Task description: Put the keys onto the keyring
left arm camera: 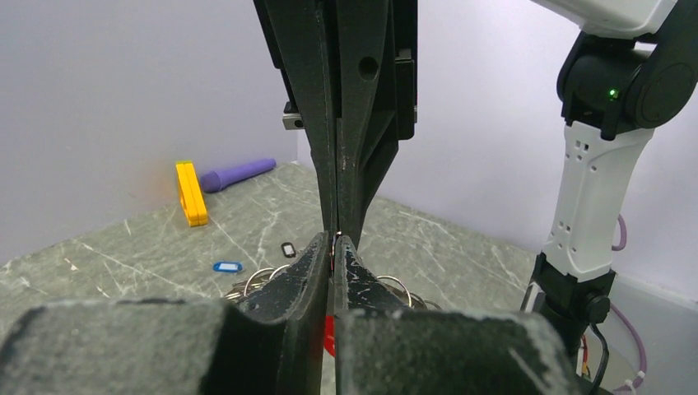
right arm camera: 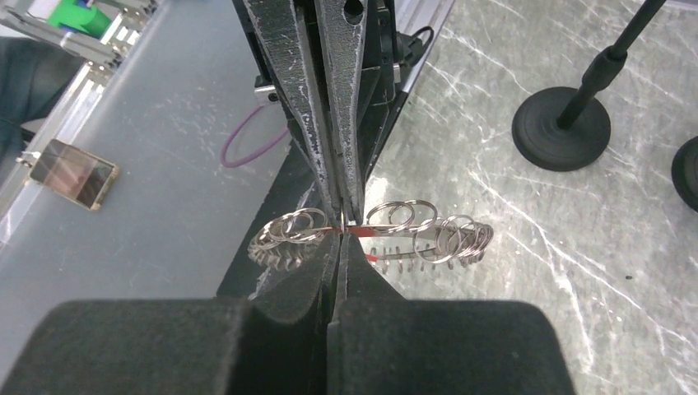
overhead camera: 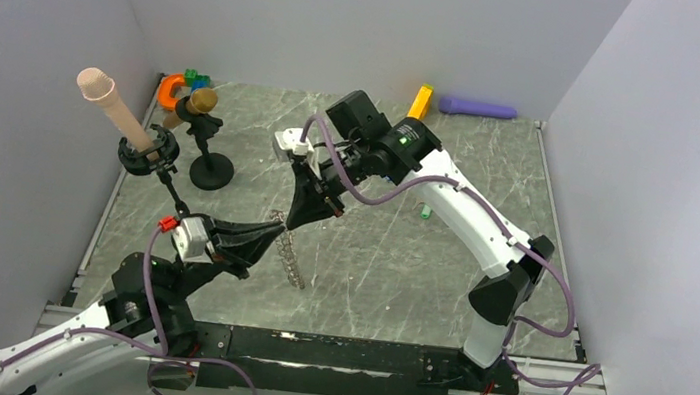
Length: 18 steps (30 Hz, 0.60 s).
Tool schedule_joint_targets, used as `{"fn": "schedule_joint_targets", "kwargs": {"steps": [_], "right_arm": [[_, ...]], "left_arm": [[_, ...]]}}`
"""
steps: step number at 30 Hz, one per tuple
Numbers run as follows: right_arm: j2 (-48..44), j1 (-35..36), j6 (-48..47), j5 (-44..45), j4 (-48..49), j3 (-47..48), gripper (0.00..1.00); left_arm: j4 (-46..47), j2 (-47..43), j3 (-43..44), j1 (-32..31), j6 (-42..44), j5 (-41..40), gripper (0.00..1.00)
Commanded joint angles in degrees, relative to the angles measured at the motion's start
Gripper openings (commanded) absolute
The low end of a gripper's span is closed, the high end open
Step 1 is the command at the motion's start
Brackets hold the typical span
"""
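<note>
The keyring (overhead camera: 293, 261), a loop of silver rings, hangs off the table at mid-table between both grippers. My left gripper (overhead camera: 280, 229) is shut on its wire (left arm camera: 332, 243), with rings (left arm camera: 402, 288) spreading to either side. My right gripper (overhead camera: 297, 219) comes down from above and is shut on the same wire (right arm camera: 341, 234), tip to tip with the left one. A red key (left arm camera: 330, 336) shows just under the left jaws and again as a red sliver (right arm camera: 372, 257). The blue key (left arm camera: 226, 266) and the black key (left arm camera: 288, 248) lie on the table. The green key (overhead camera: 422, 209) lies under the right forearm.
An orange block (overhead camera: 420, 101) and a purple cylinder (overhead camera: 478, 107) lie by the back wall. Two black stands (overhead camera: 211, 170) with a beige cylinder (overhead camera: 115, 108) and coloured pieces (overhead camera: 183, 84) crowd the back left. Grey walls enclose three sides.
</note>
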Motion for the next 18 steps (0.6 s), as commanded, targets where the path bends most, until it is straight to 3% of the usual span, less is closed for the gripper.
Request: {"fn": "schedule_joint_targets", "kwargs": {"steps": [1, 3, 6, 12, 18], "right_arm": [[-0.78, 0.4, -2.23, 3.54, -1.5, 1.67, 0.0], [-0.98, 0.37, -3.03, 5.33, -1.77, 1.24, 0.0], [-1.39, 0.4, -4.09, 8.2, -2.14, 0.73, 0.0], [-2.75, 0.43, -7.33, 13.63, -3.66, -0.71, 0.0], [-3.83, 0.51, -13.54, 20.36, -7.61, 0.08, 0.0]], "left_arm": [[-4.42, -2.37, 2.67, 0.02, -1.18, -1.1, 0.17], [-9.17, -3.6, 4.17, 0.02, -1.46, -1.39, 0.31], [-15.17, -4.55, 7.72, 0.02, -1.57, -2.0, 0.41], [-28.68, -4.31, 15.37, 0.02, -0.38, -1.58, 0.48], [-41.44, 3.03, 24.84, 0.02, 2.4, 0.68, 0.51]]}}
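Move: The keyring hangs from both hands' closed fingertips, which meet at its upper rim, so its middle lies about 6 cm straight below either hand, level fore-and-aft and sideways. From the left hand, the red key on it is some 4 cm straight below. The near stand's base is down on the table, about 17 cm ahead and 23 cm left; the blue key lies there too, roughly 40 cm ahead and 19 cm right. The keyring's rim comes free of the left fingers as they open to about half; after a tiny dip, that hand backs off some 5 cm leftward, upward and a little back. The right fingers stay shut on the rim and carry the keyring down and forward, about 5 cm in all, drifting slightly right, while they tip some 15 degrees more steeply downward. ##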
